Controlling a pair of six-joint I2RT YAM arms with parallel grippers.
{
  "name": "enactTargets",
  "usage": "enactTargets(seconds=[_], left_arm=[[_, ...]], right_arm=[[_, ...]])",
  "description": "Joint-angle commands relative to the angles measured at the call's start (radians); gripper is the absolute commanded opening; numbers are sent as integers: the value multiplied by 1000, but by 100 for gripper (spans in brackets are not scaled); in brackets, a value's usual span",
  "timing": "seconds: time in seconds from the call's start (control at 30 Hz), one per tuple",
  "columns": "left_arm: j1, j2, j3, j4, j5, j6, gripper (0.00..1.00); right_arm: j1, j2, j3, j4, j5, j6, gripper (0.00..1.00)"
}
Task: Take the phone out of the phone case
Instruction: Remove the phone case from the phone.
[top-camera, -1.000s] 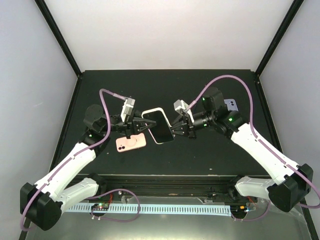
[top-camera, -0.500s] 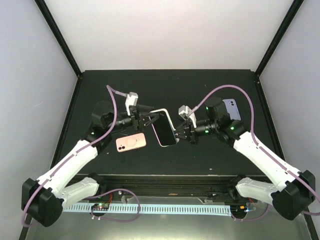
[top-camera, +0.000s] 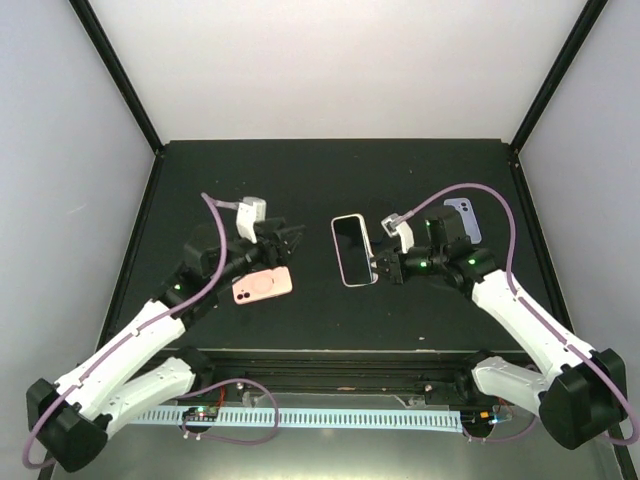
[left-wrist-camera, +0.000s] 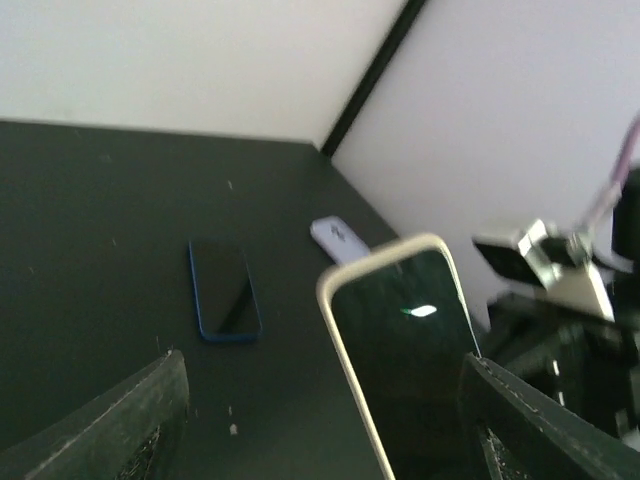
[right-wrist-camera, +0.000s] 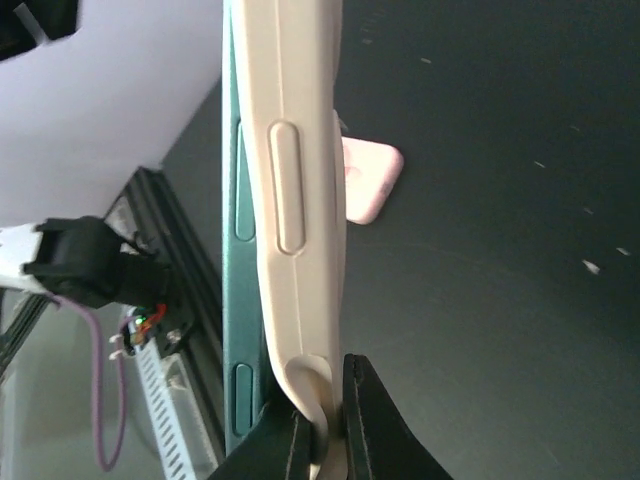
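Note:
The phone sits in a cream phone case (top-camera: 354, 250), screen up, held above the table's middle. My right gripper (top-camera: 380, 266) is shut on its near right corner. In the right wrist view the fingers pinch the cream case lip (right-wrist-camera: 295, 200), and the phone's teal side (right-wrist-camera: 240, 250) stands slightly apart from the case. My left gripper (top-camera: 289, 238) hangs open to the left of the phone, touching nothing. In the left wrist view the cased phone (left-wrist-camera: 400, 350) lies ahead between the spread fingers (left-wrist-camera: 140, 430).
A pink phone (top-camera: 262, 285) lies on the table under the left gripper, also visible from the right wrist (right-wrist-camera: 372, 180). A lavender phone (top-camera: 462, 218) lies at the back right. A dark phone with a blue rim (left-wrist-camera: 223, 290) lies flat farther back.
The left gripper opened, released the cased phone and drew back to the left. The right gripper carried the phone to the right and turned it more lengthwise.

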Motion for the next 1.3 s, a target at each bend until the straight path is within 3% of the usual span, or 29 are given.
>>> enactTargets(seconds=[0.0, 0.2, 0.4, 0.57, 0.9, 1.13, 1.27], left_arm=[[-156, 22, -23, -65, -170, 88, 75], [-373, 122, -33, -67, -359, 206, 74], [-482, 272, -19, 17, -434, 272, 75], [-580, 417, 20, 75, -578, 355, 76], [-643, 629, 61, 186, -592, 357, 77], [-709, 734, 101, 195, -772, 397, 79], [-716, 780, 119, 199, -778, 447, 77]], right_arm=[[-28, 4, -11, -66, 133, 71, 1], [-55, 31, -57, -120, 216, 84, 1], [-57, 149, -62, -92, 224, 105, 1], [-57, 261, -33, -61, 227, 130, 1], [-57, 277, -138, 141, 246, 248, 1], [-59, 429, -101, 148, 165, 223, 1], [-63, 465, -66, 120, 130, 207, 1]])
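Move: The cased phone, pinched by the right hand near its lower right corner, lies about 13 cm right of the left hand, level with it in reach and some 8 cm lower. From the right hand its middle is roughly 4 cm left, 3 cm ahead and 3 cm up. The bare phone lies on the table about 18 cm ahead, 18 cm right and 30 cm below the left hand; the pink phone is 11 cm left, straight below in reach. Left hand, still open, sinks 20 cm and swings right towards the case the right hand keeps pinched and lowers. ##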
